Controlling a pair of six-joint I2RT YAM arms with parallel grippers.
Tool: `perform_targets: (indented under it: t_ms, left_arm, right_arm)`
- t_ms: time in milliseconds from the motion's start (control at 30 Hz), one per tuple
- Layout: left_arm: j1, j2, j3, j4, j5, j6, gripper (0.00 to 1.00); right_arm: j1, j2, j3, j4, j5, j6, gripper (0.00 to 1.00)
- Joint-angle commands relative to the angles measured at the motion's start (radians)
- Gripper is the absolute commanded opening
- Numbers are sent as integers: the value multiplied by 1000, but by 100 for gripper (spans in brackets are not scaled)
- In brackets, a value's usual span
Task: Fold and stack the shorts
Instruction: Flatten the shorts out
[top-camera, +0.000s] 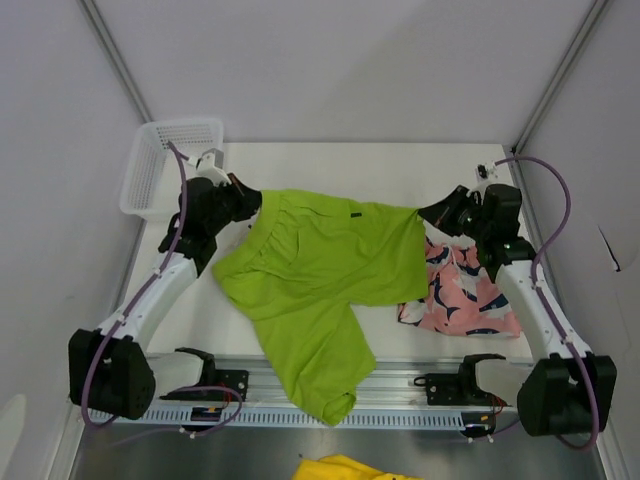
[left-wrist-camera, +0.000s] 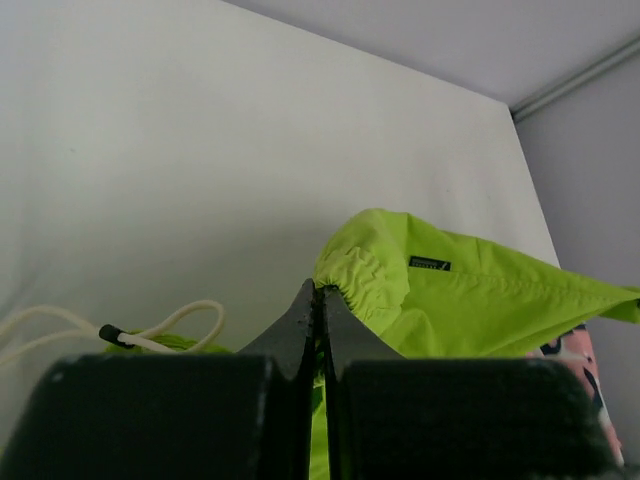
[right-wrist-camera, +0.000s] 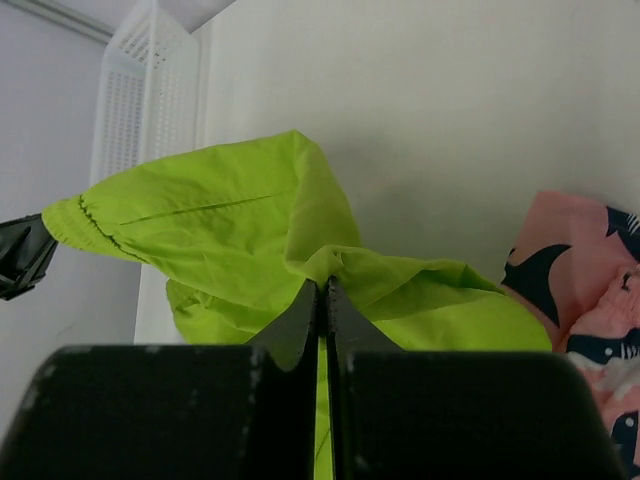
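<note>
The lime green shorts (top-camera: 320, 270) hang stretched between both grippers above the table, one leg trailing down over the front rail. My left gripper (top-camera: 252, 203) is shut on the elastic waistband at the left end (left-wrist-camera: 321, 288); its cream drawstring (left-wrist-camera: 150, 328) dangles beside the fingers. My right gripper (top-camera: 432, 213) is shut on a pinch of the green fabric at the right end (right-wrist-camera: 324, 282). The pink shorts (top-camera: 462, 292) with a navy-and-white print lie crumpled on the table under the right gripper, partly covered by the green shorts. They show at the right edge of the right wrist view (right-wrist-camera: 585, 290).
A white mesh basket (top-camera: 168, 165) stands at the back left corner of the table, also seen in the right wrist view (right-wrist-camera: 140, 95). A yellow cloth (top-camera: 345, 468) pokes in below the front rail. Grey walls close in both sides.
</note>
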Motion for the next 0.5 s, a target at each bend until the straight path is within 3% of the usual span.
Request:
perform_targets:
  t_ms: [0, 267, 467]
  left_arm:
    - [30, 87, 9, 225, -94, -26, 0]
    - [71, 393, 196, 280, -84, -49, 0]
    - [148, 635, 362, 273, -27, -110, 0]
  right_arm:
    - [-28, 105, -15, 237, 44, 24, 0]
    - [-52, 407, 97, 357, 54, 28, 0]
    - [-91, 692, 320, 403, 66, 70, 0]
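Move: Each shut gripper already pinches one corner of the green shorts' waistband, facing bare far table roughly 18 cm ahead and 24 cm below either hand. The white basket sits about 17 cm ahead and 25 cm left of the left hand, some 19 cm lower. The folded pink shorts lie roughly 10 cm back and 9 cm to the right of the right hand, about 22 cm below it. Both hands keep their pinch and swing the green waistband forward about 13 cm over the bare table while sinking some 8 to 10 cm, the right one slightly lower, drawing the body and legs outward behind them. As they go they edge apart by around 3 cm each and turn outward a little, the left counter-clockwise and the right clockwise by up to 10 degrees, with the fingers tipping slightly further down. ##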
